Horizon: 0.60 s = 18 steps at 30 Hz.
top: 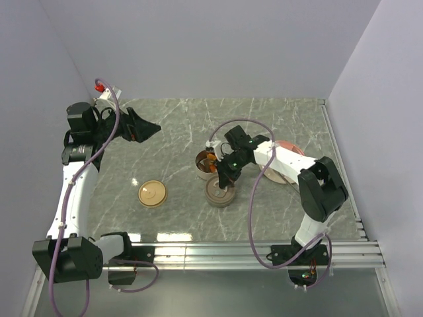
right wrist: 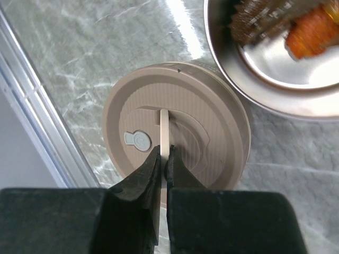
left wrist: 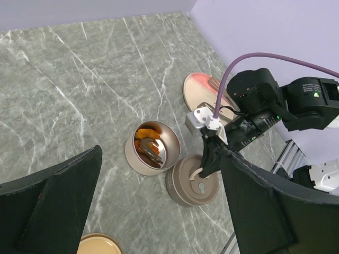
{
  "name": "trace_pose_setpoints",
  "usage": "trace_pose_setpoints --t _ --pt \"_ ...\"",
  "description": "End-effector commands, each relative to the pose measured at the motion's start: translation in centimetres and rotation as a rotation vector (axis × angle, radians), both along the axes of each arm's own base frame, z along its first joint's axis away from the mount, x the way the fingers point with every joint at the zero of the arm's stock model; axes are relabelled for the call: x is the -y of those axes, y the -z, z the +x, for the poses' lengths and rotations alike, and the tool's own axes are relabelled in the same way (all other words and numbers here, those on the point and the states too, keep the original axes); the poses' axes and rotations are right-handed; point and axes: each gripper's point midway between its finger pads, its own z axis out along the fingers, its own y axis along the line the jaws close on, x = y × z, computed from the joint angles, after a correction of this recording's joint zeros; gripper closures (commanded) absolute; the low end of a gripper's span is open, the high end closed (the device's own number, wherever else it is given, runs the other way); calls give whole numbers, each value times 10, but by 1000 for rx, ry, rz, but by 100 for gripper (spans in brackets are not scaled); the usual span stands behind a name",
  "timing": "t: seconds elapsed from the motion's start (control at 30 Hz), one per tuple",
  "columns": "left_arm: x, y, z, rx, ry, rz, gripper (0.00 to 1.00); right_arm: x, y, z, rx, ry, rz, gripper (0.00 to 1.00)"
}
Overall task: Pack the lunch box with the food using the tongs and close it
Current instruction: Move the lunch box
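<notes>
A round brown lidded container point(top: 220, 193) point(left wrist: 193, 180) of the lunch box stands mid-table. My right gripper point(top: 225, 179) point(right wrist: 164, 153) is shut on the thin pale upright handle point(right wrist: 164, 129) of its ribbed lid point(right wrist: 212, 132). Touching it on the far left is an open metal bowl point(top: 206, 165) point(left wrist: 132, 159) point(right wrist: 228, 69) holding orange and brown food point(left wrist: 148, 135) point(right wrist: 312, 32). My left gripper point(top: 149, 129) point(left wrist: 161, 159) hangs open and empty high over the back left of the table, apart from everything. The tongs lie on the plate at the right, partly hidden by my right arm.
A flat tan disc lid point(top: 152, 193) point(left wrist: 95, 246) lies alone left of centre. A pale pink plate point(top: 284, 165) point(left wrist: 198, 87) sits at the right, partly under my right arm. Metal rails point(top: 264, 251) run along the near and right table edges; walls close in the far side.
</notes>
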Motion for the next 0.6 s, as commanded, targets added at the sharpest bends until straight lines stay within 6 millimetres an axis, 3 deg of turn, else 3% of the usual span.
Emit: trace_pose_setpoints --t 0.0,0.13,0.57 --pt "1 -5 0 28 13 -6 1 21 26 4 -28 123 -123 100" --pt "1 -4 0 32 15 2 1 44 35 -4 -131 189 -188 100" --pt "1 -3 5 41 23 3 1 134 45 -11 -140 312 -359 100"
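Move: Between the right fingers is the upright handle of the lunch box's lid, with the box's middle right below, some 4 cm down. The food bowl stands about 11 cm ahead and 3 cm left of the hand, the plate some 23 cm right and 11 cm ahead; clear table lies between box and plate. From the left hand, the lunch box is about 20 cm to the right, 10 cm back and 29 cm below. Dragging the closed lunch box by its lid handle, the right hand goes about 6 cm to the right, with a slight drift forward, speeding up as it goes and staying level. It heads away from the food bowl and towards the plate's side of the table. The fingers keep their pinch, and the wrist turns some 15 degrees clockwise. ##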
